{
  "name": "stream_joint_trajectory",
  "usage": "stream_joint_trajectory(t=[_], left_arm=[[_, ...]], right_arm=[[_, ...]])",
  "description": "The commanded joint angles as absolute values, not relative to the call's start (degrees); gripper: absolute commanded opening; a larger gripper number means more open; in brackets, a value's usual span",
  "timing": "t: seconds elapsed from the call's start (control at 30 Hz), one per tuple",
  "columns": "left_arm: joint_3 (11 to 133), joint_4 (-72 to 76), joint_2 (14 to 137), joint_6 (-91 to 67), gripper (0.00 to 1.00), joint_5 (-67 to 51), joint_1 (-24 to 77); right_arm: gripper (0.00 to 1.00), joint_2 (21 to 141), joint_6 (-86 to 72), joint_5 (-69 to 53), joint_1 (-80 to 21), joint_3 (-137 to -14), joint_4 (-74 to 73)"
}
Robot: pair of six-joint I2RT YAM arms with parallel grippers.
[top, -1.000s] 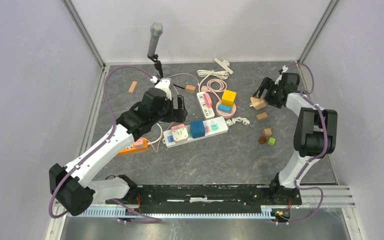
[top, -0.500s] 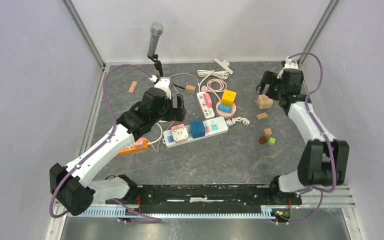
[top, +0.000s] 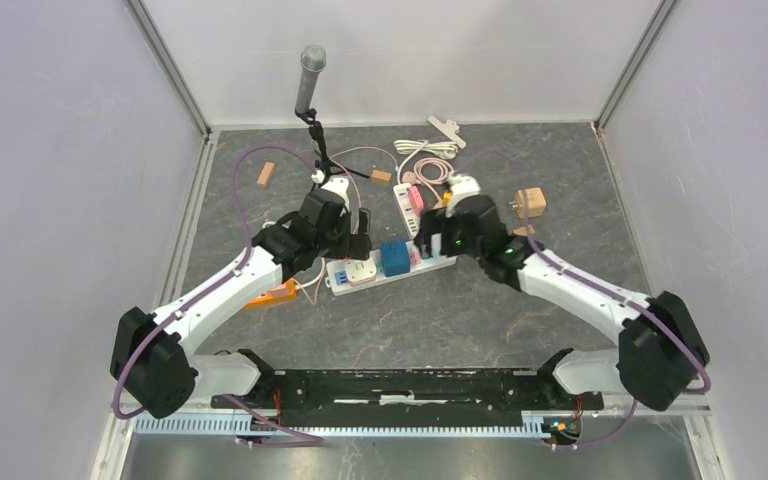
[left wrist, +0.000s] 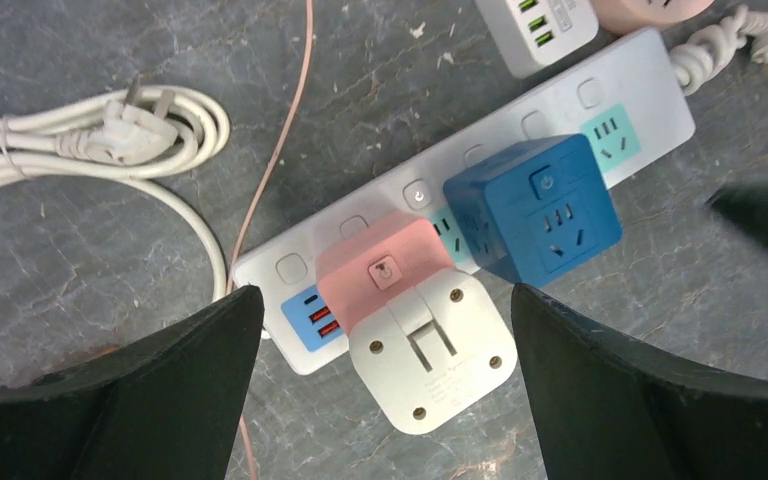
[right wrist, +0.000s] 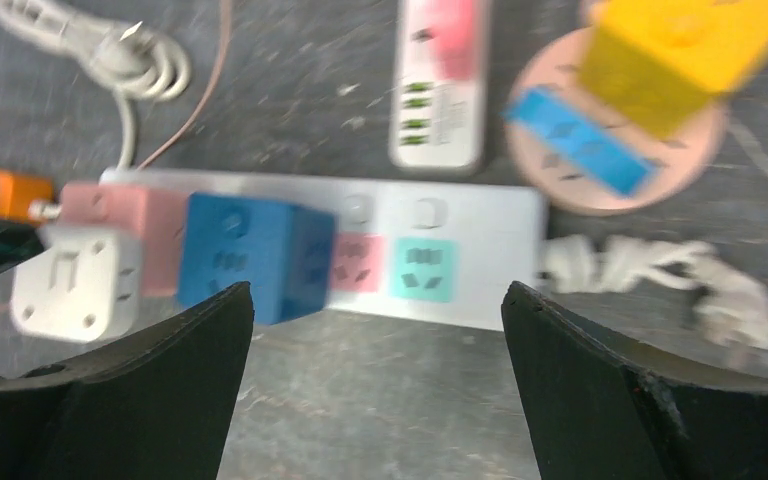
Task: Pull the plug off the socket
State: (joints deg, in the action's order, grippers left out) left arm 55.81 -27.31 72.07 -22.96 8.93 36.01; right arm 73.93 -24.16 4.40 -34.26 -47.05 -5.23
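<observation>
A white power strip [top: 438, 258] lies mid-table with a blue cube plug [top: 394, 257] and a pink-and-white adapter plug [top: 358, 268] seated in it. My left gripper [top: 356, 238] hovers over the adapter. In the left wrist view it [left wrist: 385, 300] is open, its fingers [left wrist: 190, 380] flanking the adapter [left wrist: 425, 335] without touching; the blue cube [left wrist: 535, 205] sits just beyond on the strip [left wrist: 560, 105]. My right gripper [top: 432, 240] is open above the strip's right half. In its blurred wrist view it [right wrist: 377, 295] holds nothing, with the strip [right wrist: 480, 225], blue cube [right wrist: 245, 255] and adapter [right wrist: 75, 280] ahead.
A smaller strip [right wrist: 440, 90] and a pink disc [right wrist: 610, 150] carrying a yellow cube [right wrist: 680, 50] lie behind the main strip. An orange strip [top: 275, 292] is at left, a coiled white cable [left wrist: 110, 135] nearby. A microphone stand [top: 310, 75], a tan plug [top: 531, 202] and wooden blocks [top: 265, 173] sit at the back.
My right arm has swung from the back right corner to the middle, over the power strip, leaving the tan plug behind. My left gripper has shifted slightly toward the adapter.
</observation>
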Motion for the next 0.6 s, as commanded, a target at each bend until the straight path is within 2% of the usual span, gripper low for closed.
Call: stream_joint_trajectory(t=[0.0, 0.17, 0.4, 0.57], left_arm=[[54.4, -26.5, 71.9, -27.2, 1.0, 9.8, 35.8], [53.4, -27.5, 72.2, -29.9, 1.0, 12.6, 35.8], [53.2, -27.0, 73.5, -32.3, 1.0, 12.9, 35.5], [53.0, -26.3, 74.4, -33.6, 0.92, 11.0, 34.9]], right_arm=[[0.98, 78.7, -23.7, 11.7, -43.6, -52.0, -6.1], [0.98, 83.6, -23.8, 14.2, -49.2, -55.5, -8.1], [0.97, 89.0, -23.0, 12.9, -50.8, -59.7, -9.4], [0.91, 92.7, -23.8, 11.9, -50.9, -62.4, -10.3]])
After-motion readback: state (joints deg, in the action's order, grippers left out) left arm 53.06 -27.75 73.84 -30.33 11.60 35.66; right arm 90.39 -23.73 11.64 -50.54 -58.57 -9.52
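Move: The right hand's target, the blue cube plug on the white strip, lies about 9 cm to its left, a centimetre back and 6 cm below. Beyond it the pink plug is some 17 cm to the right hand's left and 2 cm back, the white plug 16 cm left and 4 cm back. From the left hand the pink plug is nearly straight below, about 7 cm down, 1 cm left and 1 cm back, the white plug 3 cm back and 6 cm down; the blue cube is 7 cm to its right, level ahead, 6 cm down. The right hand sweeps about 10 cm left, sinking some 4 cm and first drawing back about 4 cm before edging forward a little, turning roughly 10 degrees counter-clockwise and rolling its left side down about as much, so that its open fingers come over and around the top of the blue cube. Meanwhile the left hand eases down about 3 cm, with a slight shift left and a small counter-clockwise turn, keeping its fingers wide open over the pink and white plugs; no grip is made by either hand. ##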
